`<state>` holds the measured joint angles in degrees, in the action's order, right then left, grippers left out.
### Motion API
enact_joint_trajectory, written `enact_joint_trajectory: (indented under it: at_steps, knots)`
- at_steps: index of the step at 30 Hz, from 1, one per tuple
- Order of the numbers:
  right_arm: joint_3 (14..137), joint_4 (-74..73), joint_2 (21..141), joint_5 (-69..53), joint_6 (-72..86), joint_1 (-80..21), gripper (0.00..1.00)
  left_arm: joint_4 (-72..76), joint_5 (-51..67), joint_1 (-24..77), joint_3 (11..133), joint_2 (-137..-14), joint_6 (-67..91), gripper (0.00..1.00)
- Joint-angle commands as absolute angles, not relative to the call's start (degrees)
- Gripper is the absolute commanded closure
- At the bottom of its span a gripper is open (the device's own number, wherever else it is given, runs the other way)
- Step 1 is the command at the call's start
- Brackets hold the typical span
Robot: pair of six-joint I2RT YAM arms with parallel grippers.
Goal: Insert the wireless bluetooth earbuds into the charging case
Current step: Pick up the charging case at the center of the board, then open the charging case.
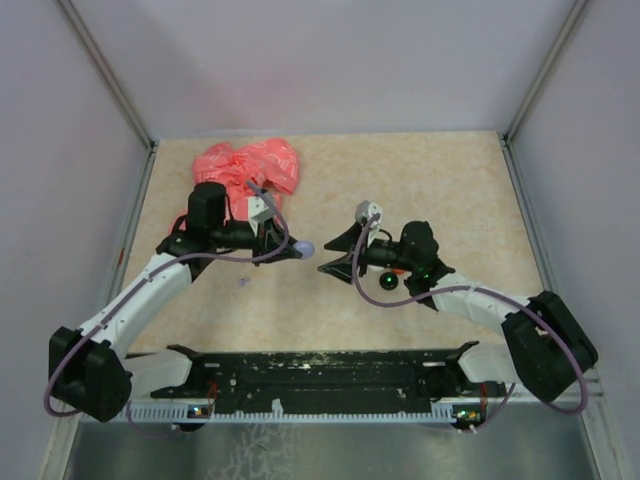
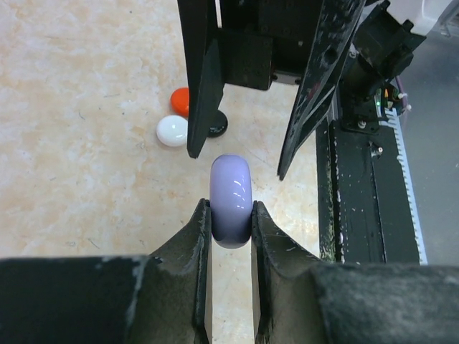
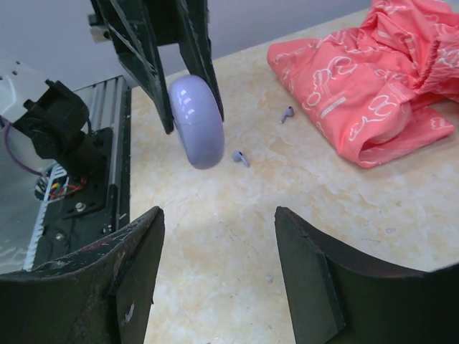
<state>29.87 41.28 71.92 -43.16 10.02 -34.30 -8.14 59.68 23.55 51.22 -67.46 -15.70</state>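
My left gripper [image 2: 231,209] is shut on a pale purple rounded charging case [image 2: 231,190], held edge-on above the table; no lid gap shows. In the top view the case [image 1: 303,248] hangs mid-table between both arms. My right gripper [image 3: 217,213] stands open right in front of the case [image 3: 195,125], its jaws wide and empty, with its fingers [image 2: 201,107] just short of the case's far end without touching it. Two pale purple earbuds lie on the table beyond, one earbud [image 3: 240,158] near the case, another earbud [image 3: 287,113] closer to the cloth.
A crumpled coral-pink cloth [image 1: 247,167] lies at the back left. Three small round discs sit together under the right arm: a white disc [image 2: 172,131], an orange disc [image 2: 180,101] and a black disc [image 2: 217,126]. The black base rail [image 1: 320,375] runs along the near edge.
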Motion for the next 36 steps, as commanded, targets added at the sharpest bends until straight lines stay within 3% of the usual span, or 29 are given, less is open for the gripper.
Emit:
enact_joint_trajectory:
  at_steps: [1,13,22,36]
  knots:
    - [29.48,52.98,73.73,-48.63,15.82,-33.93,0.38,-9.1,61.22,24.02,48.68,-66.55,-19.48,1.0]
    - [28.76,60.13,75.76,-52.87,20.22,-34.06,0.4,-9.76,60.5,27.52,48.26,-65.29,-21.23,1.0]
    - [29.82,65.36,80.52,-55.47,24.95,-34.54,0.53,-9.67,60.47,28.66,48.54,-65.01,-20.93,1.0]
    - [31.0,62.24,80.78,-55.2,21.7,-36.96,0.63,-9.67,60.89,30.18,48.8,-66.77,-20.05,1.0]
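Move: My left hand already holds the charging case, its middle about 2 cm right of the left hand point and level with it. From my open right hand the case sits about 5 cm left, neither ahead nor back, and some 2 cm above. On the board about 16 cm below my left hand, one purple earbud lies some 13 cm left and 2 cm ahead; the black case lies about 14 cm right and 2 cm ahead of my right hand, 14 cm below. I draw both hands back towards me by about 3.5 cm while bringing them together. My left hand keeps its hold on the case, carries it nearly 2 cm right and sinks about 1.5 cm; my right hand comes 2 cm left, swings some 13 degrees counter-clockwise, rises a little and settles back, and partly closes its fingers around the case's free end. ##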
